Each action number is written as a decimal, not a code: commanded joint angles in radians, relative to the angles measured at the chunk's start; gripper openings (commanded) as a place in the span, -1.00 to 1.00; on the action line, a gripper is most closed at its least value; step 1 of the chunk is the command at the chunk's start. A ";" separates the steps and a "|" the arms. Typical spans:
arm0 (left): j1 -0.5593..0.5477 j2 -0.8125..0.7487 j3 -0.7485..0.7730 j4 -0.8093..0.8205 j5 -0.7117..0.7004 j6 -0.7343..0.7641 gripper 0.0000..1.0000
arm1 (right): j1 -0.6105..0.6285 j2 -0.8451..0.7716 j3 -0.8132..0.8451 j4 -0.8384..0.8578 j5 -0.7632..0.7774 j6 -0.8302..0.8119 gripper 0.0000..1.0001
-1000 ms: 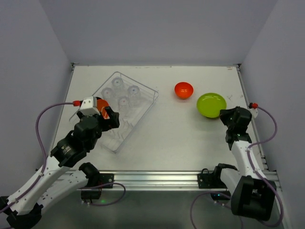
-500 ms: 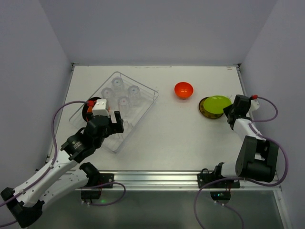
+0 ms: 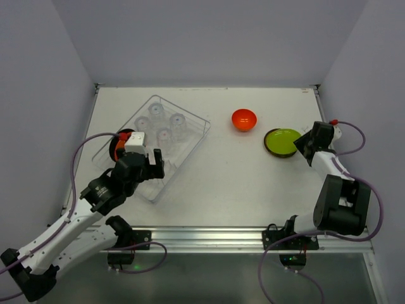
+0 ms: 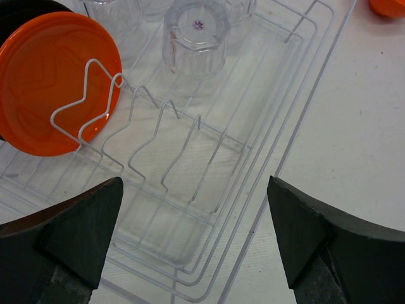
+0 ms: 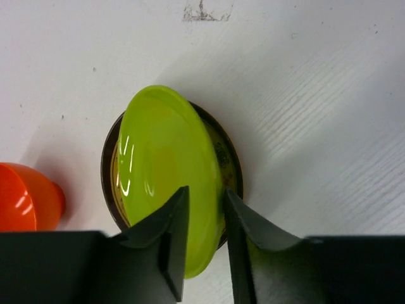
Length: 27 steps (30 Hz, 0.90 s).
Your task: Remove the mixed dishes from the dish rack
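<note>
The wire dish rack [image 3: 181,158] lies at the left, with clear glasses [image 3: 166,124] standing in its far half. An orange-red plate [image 4: 50,88] leans in the prongs, and a black plate [image 4: 25,9] stands behind it. One glass [image 4: 195,38] shows just beyond the empty prongs. My left gripper [image 3: 140,170] hangs wide open over the rack's [image 4: 209,209] near end, holding nothing. At the right, the green plate [image 5: 164,171] lies tilted on a dark-rimmed yellow patterned plate [image 5: 229,158]. My right gripper [image 5: 206,193] straddles the green plate's [image 3: 283,140] near rim, its jaws slightly apart.
An orange-red bowl [image 3: 243,119] sits on the table just left of the stacked plates, and shows again as the bowl [image 5: 25,196] at the left edge of the right wrist view. The table's right edge runs close behind my right gripper [image 3: 304,144].
The right arm has lowered the green plate onto the patterned plate and its jaws have parted a little. The left gripper has lowered a little over the rack.
</note>
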 commanded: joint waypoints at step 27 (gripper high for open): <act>0.359 0.527 0.339 -0.004 0.007 0.583 1.00 | 0.188 -0.549 -0.113 -0.008 -0.524 -0.208 0.98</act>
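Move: The orange plate stands upright in the rack, some 14 cm ahead of the left hand, 10 cm to its left and 9 cm below; the black plate is 4 cm left of it and 1 cm farther out, and a glass is 17 cm ahead of the hand and 3 cm right. The right hand has the green plate's edge, its middle 6 cm left and 2 cm ahead; the yellow plate lies under it, and the orange bowl is about 22 cm left and 11 cm ahead. Finish opening the right fingers to free the green plate's edge, then swing that hand up about 16 cm and left over the plate, drawing back a little, tipping the fingers up and turning counter-clockwise. Meanwhile lift the left gripper slightly, then carry it wide open forward and left towards the orange plate, sinking back to its starting height and rolling its left side up some 30 degrees, touching nothing yet. ##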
